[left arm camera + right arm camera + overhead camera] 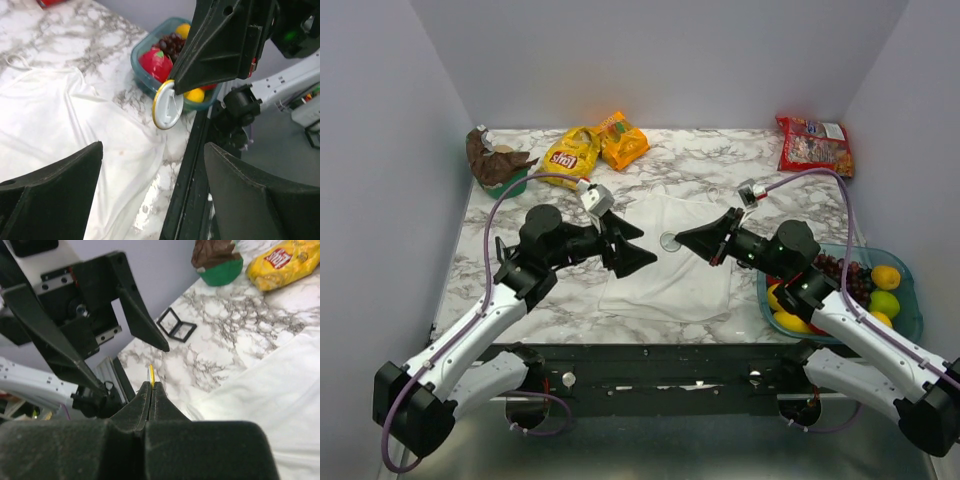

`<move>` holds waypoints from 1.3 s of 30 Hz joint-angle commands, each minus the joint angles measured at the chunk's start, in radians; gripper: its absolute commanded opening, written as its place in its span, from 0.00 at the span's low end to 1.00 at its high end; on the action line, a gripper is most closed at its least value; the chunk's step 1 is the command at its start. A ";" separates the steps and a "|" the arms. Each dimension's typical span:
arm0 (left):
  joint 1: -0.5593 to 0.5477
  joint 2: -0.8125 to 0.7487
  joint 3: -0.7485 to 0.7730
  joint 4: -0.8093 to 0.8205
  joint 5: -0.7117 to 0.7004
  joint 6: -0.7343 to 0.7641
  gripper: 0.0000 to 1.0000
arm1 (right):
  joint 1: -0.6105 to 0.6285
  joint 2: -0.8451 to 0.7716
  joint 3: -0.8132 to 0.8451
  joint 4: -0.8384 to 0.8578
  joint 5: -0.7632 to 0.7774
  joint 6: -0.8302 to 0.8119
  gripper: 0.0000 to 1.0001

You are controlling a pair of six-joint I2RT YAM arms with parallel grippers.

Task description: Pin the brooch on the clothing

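Observation:
The brooch [670,241] is a small round disc with a gold rim, held on edge above the white clothing [670,275]. My right gripper [682,240] is shut on it. In the right wrist view only its thin yellow edge [151,375] shows above the closed jaws of the right gripper [151,386]. In the left wrist view the brooch [167,105] hangs from the right gripper's tip, with its white face turned this way. My left gripper [645,247] faces it from the left, open and apart from it, with nothing between its fingers [60,185]. The clothing [55,120] lies flat below.
A teal tub [908,318] of grapes, lemons and red fruit stands at the right. Snack bags [575,155] and a red packet [813,143] lie along the back. A green bowl with a brown bag [498,162] sits back left. A small black square frame [176,325] lies on the marble.

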 commanded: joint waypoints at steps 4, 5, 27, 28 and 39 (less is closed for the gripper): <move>-0.015 -0.129 -0.222 0.582 -0.322 -0.379 0.89 | 0.040 0.063 -0.009 0.369 0.125 0.159 0.01; -0.023 -0.146 -0.234 0.587 -0.357 -0.367 0.89 | 0.049 0.074 -0.009 0.453 0.121 0.167 0.01; -0.090 -0.106 -0.346 0.825 -0.451 -0.478 0.72 | 0.095 0.183 -0.004 0.624 0.150 0.235 0.01; -0.090 -0.103 -0.343 0.826 -0.449 -0.480 0.70 | 0.096 0.189 -0.007 0.628 0.151 0.235 0.01; -0.099 -0.065 -0.340 0.899 -0.415 -0.494 0.60 | 0.103 0.229 -0.025 0.697 0.145 0.256 0.01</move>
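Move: The right hand still pinches the brooch by its rim, its middle about 2 cm left of the fingertips. The left hand, fingers wide open, has that brooch roughly 6 cm to its right, about level in height and reach. From the right hand, the left gripper's open fingertips are some 8 cm straight to the left. The clothing lies about 25 cm below both hands: about 4 cm ahead and 6 cm right of the left hand, 3 cm ahead of the right. Keeping its shut pinch on the brooch, the right hand lifts it about 8 cm and carries it some 3 cm left towards the left gripper, tipping its fingertips up by some 20 degrees. The left hand rises about 5 cm beside it, first edging left and then easing back right, tilts its fingertips up by about 30 degrees, swings them slightly forward and narrows its wide gap by about a third. ##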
